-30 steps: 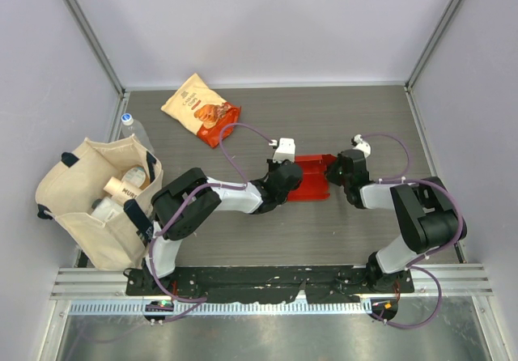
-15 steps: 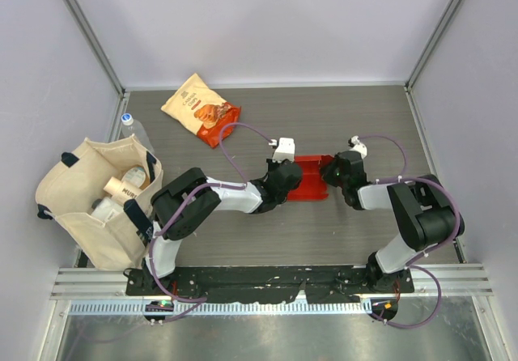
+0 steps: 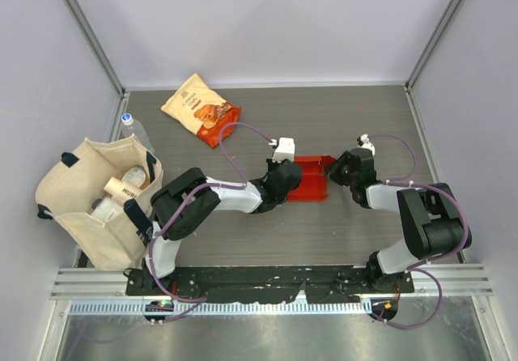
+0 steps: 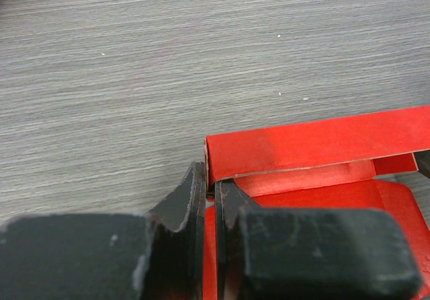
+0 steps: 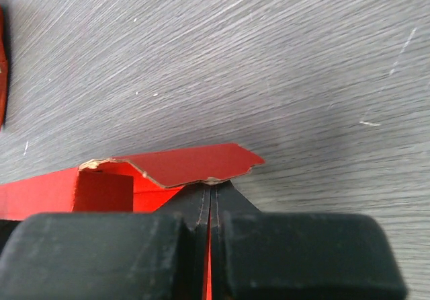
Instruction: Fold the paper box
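Observation:
The paper box, bright red thin cardboard, lies partly folded on the grey table between my two grippers. My left gripper is at its left side. In the left wrist view that gripper is shut on a thin upright wall of the box, with a raised red side panel just beyond the tips. My right gripper is at the box's right end. In the right wrist view it is shut on nothing, its tips against the edge of a bent, frayed flap of the paper box.
An orange-and-cream snack bag lies at the back left. A cream tote bag holding several items stands at the left edge, with a clear bottle behind it. Metal frame posts and grey walls bound the table.
The right gripper pushed left against the box's right end, then drew back to the right with its jaws shut and empty. The left arm has not moved.

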Controlling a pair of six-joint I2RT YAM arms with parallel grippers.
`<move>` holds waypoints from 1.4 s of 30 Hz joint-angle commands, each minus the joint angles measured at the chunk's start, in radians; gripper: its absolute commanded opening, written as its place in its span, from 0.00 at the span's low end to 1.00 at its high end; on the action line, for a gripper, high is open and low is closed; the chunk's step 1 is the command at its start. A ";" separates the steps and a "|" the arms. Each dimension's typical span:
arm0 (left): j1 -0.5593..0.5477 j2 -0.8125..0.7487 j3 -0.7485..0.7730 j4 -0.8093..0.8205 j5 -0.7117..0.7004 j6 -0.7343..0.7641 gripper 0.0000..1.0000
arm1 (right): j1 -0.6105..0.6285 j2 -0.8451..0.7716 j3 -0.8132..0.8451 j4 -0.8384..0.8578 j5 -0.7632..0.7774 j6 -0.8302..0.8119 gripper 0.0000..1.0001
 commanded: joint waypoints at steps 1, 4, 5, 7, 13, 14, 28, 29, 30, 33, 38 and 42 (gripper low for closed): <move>-0.001 -0.013 -0.005 -0.069 0.008 -0.004 0.00 | 0.010 -0.016 0.020 0.030 -0.055 0.015 0.01; -0.001 -0.013 -0.005 -0.069 0.012 -0.004 0.00 | 0.019 0.004 0.020 0.050 -0.069 0.025 0.01; -0.002 -0.013 -0.005 -0.069 0.012 -0.003 0.00 | 0.028 0.007 0.020 0.057 -0.064 0.025 0.01; -0.001 -0.015 -0.005 -0.071 0.012 -0.003 0.00 | 0.037 0.013 0.030 0.056 -0.060 0.025 0.01; -0.001 -0.020 -0.008 -0.068 0.012 -0.007 0.00 | 0.049 0.090 0.056 0.065 -0.051 0.050 0.01; -0.002 -0.020 -0.008 -0.069 0.012 -0.009 0.00 | 0.049 0.107 0.060 0.053 -0.046 0.057 0.01; 0.015 -0.030 -0.025 -0.074 0.018 -0.001 0.00 | 0.034 -0.091 0.253 -0.593 0.026 -0.183 0.06; 0.021 -0.030 -0.020 -0.080 0.037 0.002 0.00 | 0.031 -0.090 0.275 -0.704 0.017 -0.205 0.07; 0.022 -0.029 -0.017 -0.091 0.046 0.005 0.00 | 0.031 -0.090 0.324 -0.769 0.019 -0.231 0.09; 0.027 -0.029 -0.002 -0.106 0.054 0.023 0.00 | 0.034 -0.118 0.376 -0.916 0.055 -0.309 0.17; 0.032 -0.027 -0.002 -0.089 0.080 0.068 0.00 | 0.033 -0.165 0.401 -0.918 0.162 -0.427 0.46; 0.035 -0.029 -0.003 -0.080 0.083 0.109 0.00 | 0.033 -0.119 0.424 -0.875 0.158 -0.464 0.48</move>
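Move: The box's loose right-hand tab is right at the right hand's shut fingertips, about 1 cm ahead and 1 cm to the left, at the same height. From that hand the middle of the box's far wall is some 6 cm to the left and 1 cm ahead, and the tray's middle about 5 cm left, 4 cm back and 3 cm lower. For the left hand, which pinches the far wall's left end, the tab lies roughly 10 cm to the right, about level fore and aft. With its shut fingers against the tab, the right hand works left about 3 cm towards the tray, then forward and slightly down. It then turns back and leaves the tab, going right, back and up by about 5 cm each way, while the wrist rolls some 30 degrees and the fingers open about halfway. The left hand keeps its pinch on the far wall's left end. ##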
